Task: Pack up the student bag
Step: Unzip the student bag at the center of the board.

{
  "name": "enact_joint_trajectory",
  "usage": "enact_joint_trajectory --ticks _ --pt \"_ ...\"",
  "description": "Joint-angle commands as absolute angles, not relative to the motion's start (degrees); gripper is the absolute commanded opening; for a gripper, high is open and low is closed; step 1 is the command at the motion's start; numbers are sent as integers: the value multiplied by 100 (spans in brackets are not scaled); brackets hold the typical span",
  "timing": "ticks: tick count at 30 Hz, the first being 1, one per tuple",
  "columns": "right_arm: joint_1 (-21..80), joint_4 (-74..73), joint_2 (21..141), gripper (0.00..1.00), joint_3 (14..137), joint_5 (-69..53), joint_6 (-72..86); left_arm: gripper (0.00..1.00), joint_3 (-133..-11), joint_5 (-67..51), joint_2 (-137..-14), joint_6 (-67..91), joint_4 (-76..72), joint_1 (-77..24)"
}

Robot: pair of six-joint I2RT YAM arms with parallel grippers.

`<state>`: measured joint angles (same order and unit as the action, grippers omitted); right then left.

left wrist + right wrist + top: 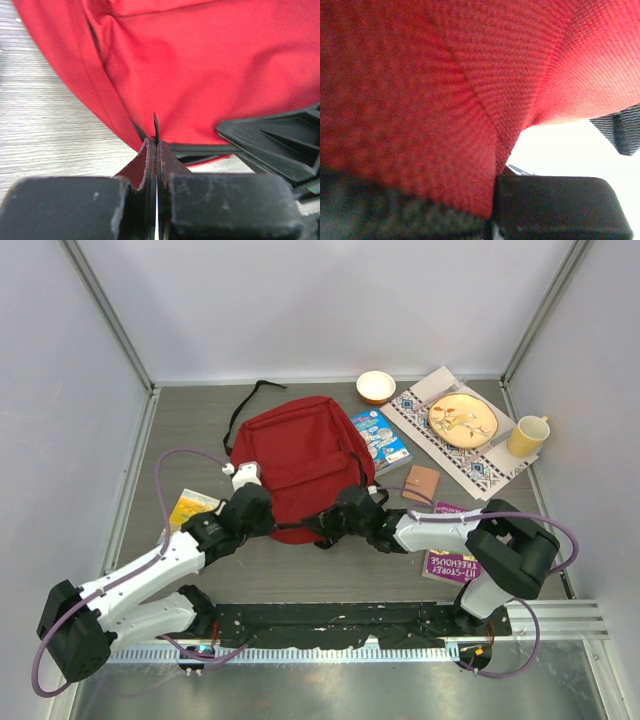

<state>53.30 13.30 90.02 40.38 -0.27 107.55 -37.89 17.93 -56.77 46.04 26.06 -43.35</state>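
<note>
The student bag is a red backpack lying flat in the middle of the table, with its black strap trailing to the far left. My left gripper is at the bag's near edge. In the left wrist view it is shut on a thin black zipper pull sticking up between the tips. My right gripper is at the same edge, just to the right. In the right wrist view it pinches a fold of the bag's red fabric, which fills most of that view.
A blue book lies against the bag's right side, with a brown wallet beside it. Far right are an orange bowl with a pale inside, an orange plate on a patterned mat, and a yellow mug. A purple book lies under my right arm. A yellow booklet lies at the left.
</note>
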Motion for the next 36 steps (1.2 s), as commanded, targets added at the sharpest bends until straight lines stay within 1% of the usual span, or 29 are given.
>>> enact_joint_trajectory --ticks 1,3,6,10,15,17,21,25,30,36 --pt "5361 1188 8710 1 3876 -44 10082 0 -3954 2767 -5870 4527 3023 -4307" --pt "5335 1002 8570 1 3745 -26 9713 0 -4069 3207 -6150 4526 3294 -4219" --pt "5300 976 8499 1 3569 -26 9484 0 -4245 3278 -6450 4404 3349 -3877" --pt "5168 1203 8622 1 3463 -342 9396 0 -4271 2945 -6574 4272 3208 -3184" --pt "5115 1415 8806 1 3507 -606 9246 0 -4342 3059 -6591 3850 2946 -2805" --pt "5106 1476 8894 1 3498 -729 9202 0 -4429 2787 -6855 3754 2927 -2392" --pt "5098 1617 8930 1 3419 -861 9141 0 -4658 2874 -7127 3604 2664 -2084" --pt "5098 1556 8886 1 3471 -896 9000 0 -4939 2470 -7522 3463 2391 -1496" --pt "5106 1459 8868 1 3612 -931 8754 0 -5369 2145 -8163 3226 2074 -1161" --pt "5098 1459 8982 1 3718 -1028 8631 0 -5651 1644 -8551 3401 1925 -739"
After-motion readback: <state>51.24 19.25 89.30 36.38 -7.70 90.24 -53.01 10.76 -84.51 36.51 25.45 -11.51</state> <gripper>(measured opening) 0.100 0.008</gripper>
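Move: Zipper pull already in its fingertips, the left hand has the bag's left side edge about 12 cm ahead, 11 cm to its left and 5 cm below. The bag's middle lies some 17 cm ahead and 7 cm to the right, a little lower; the yellow book is about 22 cm to the left, 2 cm back, some 9 cm below. The right hand already pinches the near edge of the bag, right at its fingertips. Leftward first, then more and more forward, the left hand draws the zipper pull along the seam round the bag's near-left corner, about 16 cm in all, sinking some 4 cm and turning roughly 20 degrees counter-clockwise. Its fingers stay shut. The right hand keeps its pinch on the near edge, easing back about 2 cm and then nearly holding still as anchor. ##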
